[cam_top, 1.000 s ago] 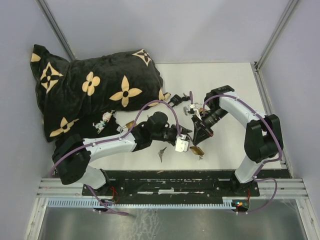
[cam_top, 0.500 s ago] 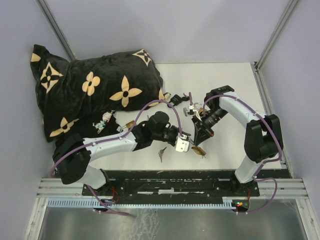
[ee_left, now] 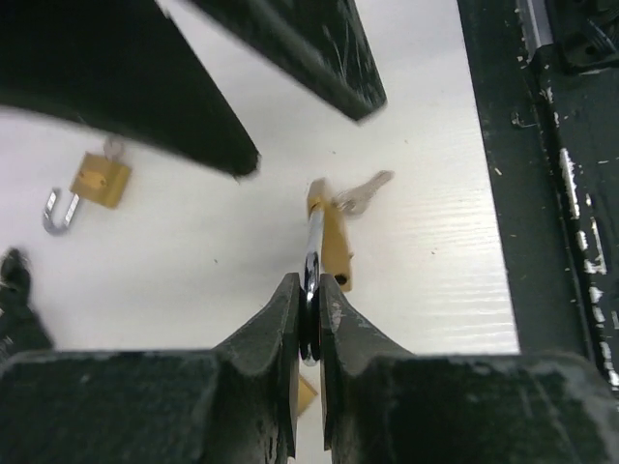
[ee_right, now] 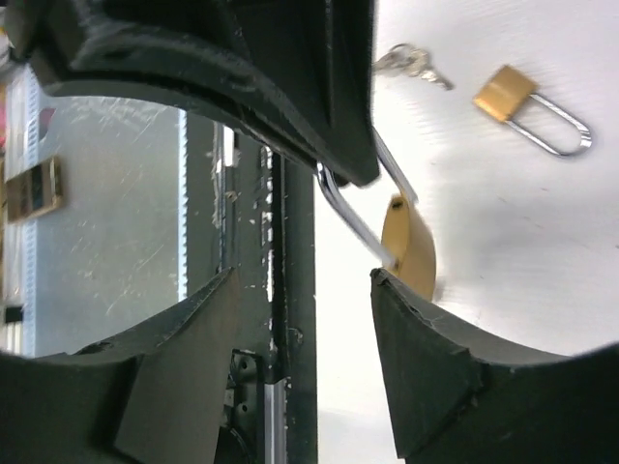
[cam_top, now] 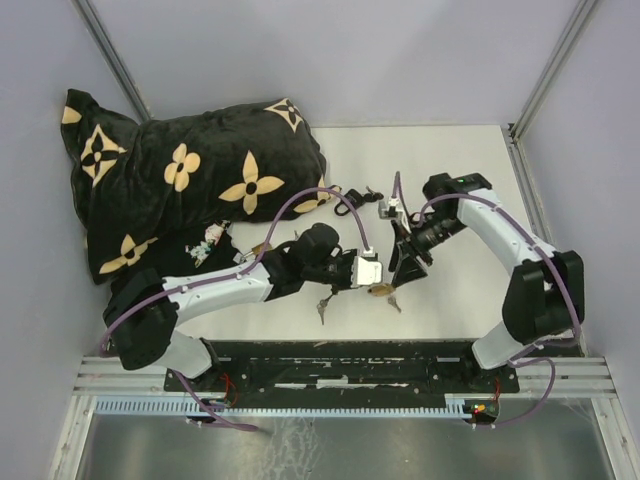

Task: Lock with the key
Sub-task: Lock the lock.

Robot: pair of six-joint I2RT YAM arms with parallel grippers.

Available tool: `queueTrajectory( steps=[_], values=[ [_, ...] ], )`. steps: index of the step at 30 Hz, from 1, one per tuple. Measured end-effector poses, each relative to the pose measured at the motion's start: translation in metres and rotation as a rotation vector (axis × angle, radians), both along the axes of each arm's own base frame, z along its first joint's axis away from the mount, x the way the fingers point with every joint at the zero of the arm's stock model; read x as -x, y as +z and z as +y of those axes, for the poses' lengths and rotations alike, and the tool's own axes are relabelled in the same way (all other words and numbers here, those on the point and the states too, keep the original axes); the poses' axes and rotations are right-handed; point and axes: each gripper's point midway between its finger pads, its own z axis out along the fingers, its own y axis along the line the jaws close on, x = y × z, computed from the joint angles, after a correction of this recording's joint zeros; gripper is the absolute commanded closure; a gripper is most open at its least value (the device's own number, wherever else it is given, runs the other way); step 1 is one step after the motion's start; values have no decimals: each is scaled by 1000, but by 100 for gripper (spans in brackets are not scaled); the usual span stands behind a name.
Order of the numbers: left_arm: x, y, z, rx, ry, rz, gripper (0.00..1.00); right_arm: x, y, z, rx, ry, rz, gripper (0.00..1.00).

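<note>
A brass padlock (ee_left: 335, 249) hangs just above the table. My left gripper (ee_left: 309, 292) is shut on its silver shackle (ee_left: 311, 253). A silver key (ee_left: 364, 191) sticks out of the lock's far end. In the top view the padlock (cam_top: 380, 290) and key (cam_top: 393, 301) lie between the left gripper (cam_top: 370, 277) and the right gripper (cam_top: 402, 272). The right gripper (ee_right: 302, 280) is open. The padlock body (ee_right: 411, 246) sits just beyond its right finger (ee_right: 426, 358), and I cannot tell whether they touch.
A second brass padlock (ee_left: 98, 181) with an open shackle lies on the table, beside loose keys (ee_right: 411, 63). More keys (cam_top: 322, 305) lie near the black front rail (cam_top: 340, 365). A black flowered cushion (cam_top: 180, 180) fills the back left.
My right gripper has opened. The left gripper shut on the shackle and shifted the padlock a little up and to the left.
</note>
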Motion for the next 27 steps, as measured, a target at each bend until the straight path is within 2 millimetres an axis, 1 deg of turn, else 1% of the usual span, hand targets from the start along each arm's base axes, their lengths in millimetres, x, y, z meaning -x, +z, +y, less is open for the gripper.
queueTrajectory(
  steps=[4, 5, 6, 8, 9, 12, 15, 18, 23, 27],
  values=[
    [3, -3, 13, 11, 111, 111, 97, -14, 16, -12, -29, -125, -87, 30],
    [4, -2, 18, 20, 138, 134, 97, -17, 20, -13, -43, -151, -108, 27],
    [6, -1, 23, 36, 172, 162, 97, -19, 24, -15, -65, -182, -134, 22],
    [10, 4, 30, 65, 217, 206, 97, -20, 30, -16, -114, -217, -180, 3],
    [12, 7, 33, 83, 234, 225, 97, -17, 31, -15, -143, -226, -202, 0],
    [16, 22, 38, 144, 275, 266, 97, -3, 25, -9, -247, -211, -308, 1],
    [16, 45, 39, 219, 307, 283, 97, 10, 18, -8, -298, -172, -372, 1],
    [16, 61, 39, 274, 320, 294, 97, 5, 19, -4, -341, -127, -415, 1],
    [14, 83, 35, 325, 335, 324, 97, -5, 23, 2, -395, -89, -397, 1],
    [10, 112, 28, 390, 337, 337, 97, -18, 39, 7, -414, -73, -373, 1]
  ],
)
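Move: The left fingers already hold the open padlock by its shackle; its body hangs some 3 cm to the right of that hand and 3 cm below, about level fore and aft. From the right hand, now off the padlock, the body lies roughly 2 cm left and 4 cm below, neither ahead nor back. On the table, about 12 cm under the left hand, the small padlock lies 4 cm left and 3 cm ahead, and the loose keys 9 cm left and 3 cm back. Leftward first, about 4 cm away from the right gripper, then steeply upward some 11 cm, the left hand carries the padlock by its shackle, swinging its fingers from slanting down to nearly level and counter-clockwise. The right hand spreads its fingers fully and tilts their tips up, shifting forward and up, back about 3 cm, then forward and up again, holding nothing. ##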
